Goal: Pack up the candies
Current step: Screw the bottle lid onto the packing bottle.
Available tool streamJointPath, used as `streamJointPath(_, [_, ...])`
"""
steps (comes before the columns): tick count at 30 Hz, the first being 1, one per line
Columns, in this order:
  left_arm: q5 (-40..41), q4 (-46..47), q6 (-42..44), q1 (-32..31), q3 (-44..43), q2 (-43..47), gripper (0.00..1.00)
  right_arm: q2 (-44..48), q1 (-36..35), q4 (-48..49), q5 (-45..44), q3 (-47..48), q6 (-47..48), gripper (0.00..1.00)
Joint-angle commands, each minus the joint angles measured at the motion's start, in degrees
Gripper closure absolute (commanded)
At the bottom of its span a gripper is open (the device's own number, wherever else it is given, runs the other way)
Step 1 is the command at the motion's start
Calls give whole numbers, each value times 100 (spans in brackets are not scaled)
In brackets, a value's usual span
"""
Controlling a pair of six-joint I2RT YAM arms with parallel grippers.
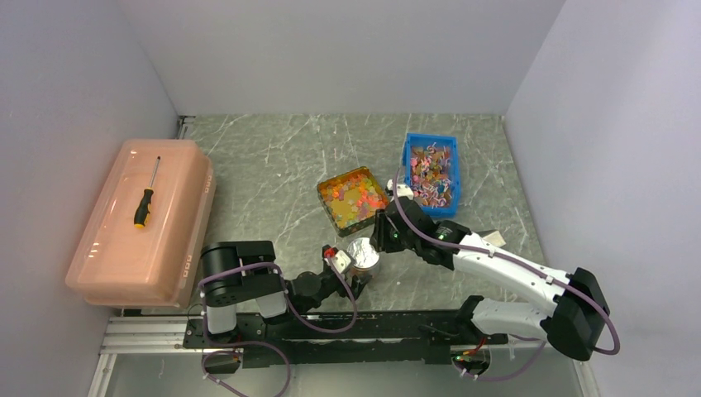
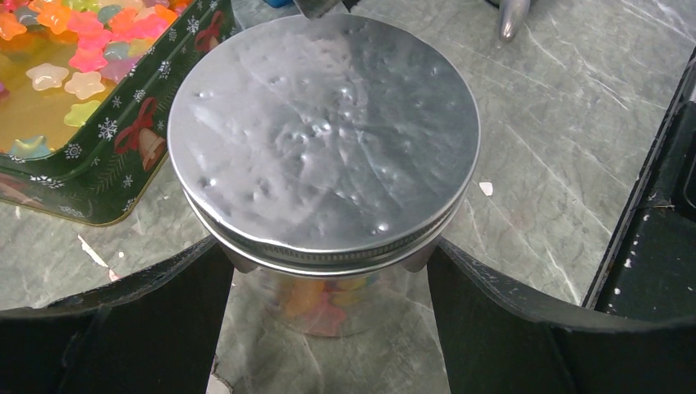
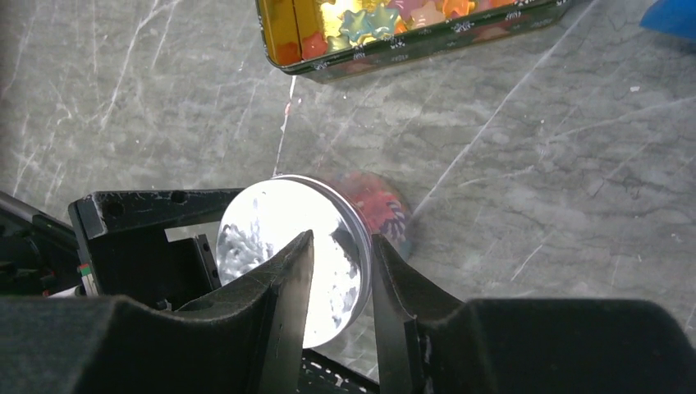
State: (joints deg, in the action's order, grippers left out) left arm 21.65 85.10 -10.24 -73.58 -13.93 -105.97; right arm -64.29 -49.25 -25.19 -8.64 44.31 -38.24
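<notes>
The candies (image 1: 351,197) are small glossy star shapes in orange, yellow, red and green, lying in a dark green Christmas tin (image 1: 327,208) at mid-table. More candies (image 2: 328,300) show through the wall of a clear jar (image 1: 362,255) with a silver screw lid (image 2: 324,135). My left gripper (image 2: 328,263) is shut on the jar just under the lid, one finger (image 2: 164,320) on each side. My right gripper (image 3: 341,246) hangs over the lid's (image 3: 263,238) edge. It is open, with a narrow gap between its fingers and nothing in it.
A blue bin (image 1: 431,172) of pink and brown pieces stands right of the tin. A pink lidded box (image 1: 145,219) with a screwdriver (image 1: 146,198) on top fills the left side. A rounded metal tip (image 2: 513,16) lies beyond the jar. Walls close in on three sides.
</notes>
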Motion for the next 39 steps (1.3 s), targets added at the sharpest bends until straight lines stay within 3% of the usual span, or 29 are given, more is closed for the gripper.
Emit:
streamJointPath(1, [-223,145,-152,0,23,53,51,13,77,350,13,116,232,66])
streamJointPath(17, [-186,131,-111,2,16,76,52,28,105,498,633,-356,194,77])
streamJointPath(25, [-152,104,-90,-1,-42,50,52,411,83,374,838,-741,8,89])
streamJointPath(32, [-63,-32,-62,1,-108,90,51,888,-68,164,988,-1025,-280,90])
streamJointPath(39, [92,-207,-73,2,-177,118,51,1052,-651,159,707,-1389,-843,90])
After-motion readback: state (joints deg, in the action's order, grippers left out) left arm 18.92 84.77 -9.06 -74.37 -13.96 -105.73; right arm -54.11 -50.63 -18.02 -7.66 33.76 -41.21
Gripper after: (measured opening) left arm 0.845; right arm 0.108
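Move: The left hand already grips the packing bottle; the bottle lid's middle is about 2 cm ahead, 1 cm right and 2 cm above its hand point. The right fingers are partly open astride the lid's right-hand rim, the lid's middle some 3 cm left, 1 cm back and 1 cm below. From the right hand, the candy tin lies about 11 cm ahead and 4 cm left, the blue box about 16 cm ahead and 14 cm right, both roughly 8 cm lower. The right fingers close on the bottle lid's right-hand rim and pinch it, the hand first edging slightly forward and sinking about 1 cm, then drawing back some 2.5 cm, with a little rightward drift and a slight roll, pulling the rim clockwise. The left hand keeps its grip on the packing bottle and late on shifts about 1 cm back. ##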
